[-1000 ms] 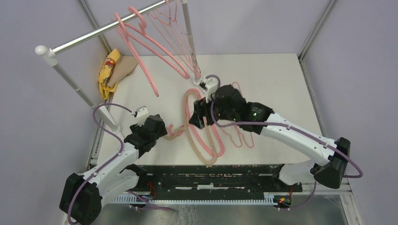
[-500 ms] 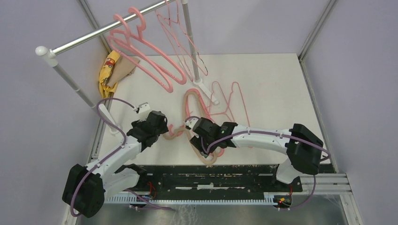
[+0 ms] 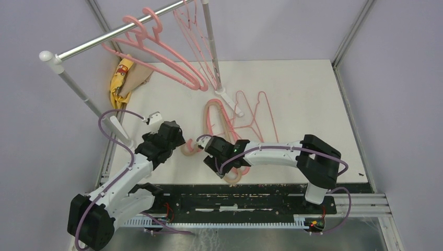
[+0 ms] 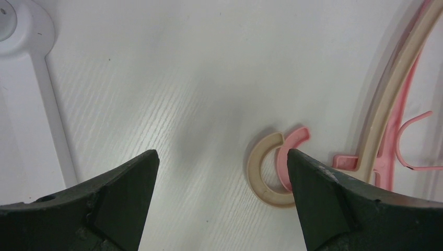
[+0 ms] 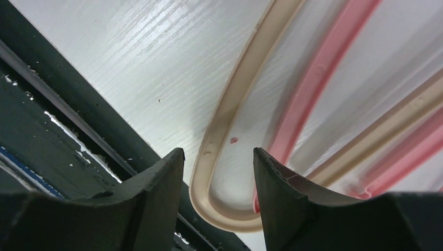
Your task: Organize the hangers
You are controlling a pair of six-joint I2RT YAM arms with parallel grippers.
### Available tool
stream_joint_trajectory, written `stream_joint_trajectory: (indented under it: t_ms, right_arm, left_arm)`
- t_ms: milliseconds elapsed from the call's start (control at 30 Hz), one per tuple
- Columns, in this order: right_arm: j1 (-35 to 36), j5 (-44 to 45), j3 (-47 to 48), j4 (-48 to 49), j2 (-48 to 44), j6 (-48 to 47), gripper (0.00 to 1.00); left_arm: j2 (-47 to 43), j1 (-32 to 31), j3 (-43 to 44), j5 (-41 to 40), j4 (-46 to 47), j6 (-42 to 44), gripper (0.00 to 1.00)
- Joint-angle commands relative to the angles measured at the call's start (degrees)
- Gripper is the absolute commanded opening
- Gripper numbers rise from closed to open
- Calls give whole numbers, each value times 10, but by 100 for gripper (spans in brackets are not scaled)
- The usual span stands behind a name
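Note:
A beige hanger (image 3: 228,174) and a pink plastic hanger (image 3: 213,113) lie stacked on the table's near middle. Their hooks (image 4: 264,175) point left. Thin pink wire hangers (image 3: 254,116) lie just to the right of them. More pink plastic hangers (image 3: 162,52) and wire ones (image 3: 194,29) hang on the rail. My left gripper (image 3: 179,142) is open and empty, and the two hooks lie by its right finger (image 4: 324,198). My right gripper (image 3: 222,163) is open low over the beige hanger's rounded near end (image 5: 222,130), with a jaw on each side. The pink hanger (image 5: 313,89) lies just inside it.
The silver rail (image 3: 120,34) runs across the back left on two posts with white feet (image 3: 230,99), one foot in the left wrist view (image 4: 31,78). A yellow and tan cloth (image 3: 124,78) lies at the back left. A black strip (image 3: 235,191) borders the table's near edge (image 5: 52,94).
My right arm has come down over the beige hanger's end. The hangers on the rail have swung. My left gripper has barely shifted.

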Motion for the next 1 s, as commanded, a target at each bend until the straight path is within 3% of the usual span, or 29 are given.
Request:
stream_joint_trajectory:
  t_ms: [0, 200, 333, 600, 833, 967]
  right_arm:
    - [3, 7, 28, 27, 23, 3, 59]
    - [3, 12, 26, 36, 45, 7, 54]
    - [3, 27, 15, 40, 48, 15, 45]
    - [0, 46, 1, 55, 16, 32, 11]
    - [-38, 83, 1, 73, -100, 52, 1]
    - [-71, 124, -4, 91, -132, 51, 1]
  left_arm:
    - [-21, 3, 5, 2, -5, -32, 99]
    - [-32, 3, 1, 4, -9, -31, 99]
    - [-49, 3, -4, 5, -11, -36, 99]
    - [-71, 3, 6, 44, -16, -27, 99]
    - [-118, 3, 15, 80, -14, -14, 100]
    - [-138, 3, 17, 98, -12, -13, 100]
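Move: The beige hanger's near bar, where the right hand will grip it close to the bend, lies about 1 cm ahead of and 3 cm below that hand. Its hook is some 8 cm ahead and 12 cm left. The pink hanger's bar runs alongside, 4 cm right and 1 cm ahead, with thin wire hangers around 16 cm ahead and 14 cm right. From the left hand that grip spot is roughly 10 cm back, 21 cm right and 7 cm below. The beige hanger's near bar is straddled by the right hand's open fingers, which sink about 2.5 cm, pinch it near the bend, then lift it some 8 cm while carrying it 4 cm forward, away from the table edge, the wrist turning clockwise and tilting left side up, roughly 10 degrees each. The left hand, open and empty, rises about 3 cm and drifts slightly right. ##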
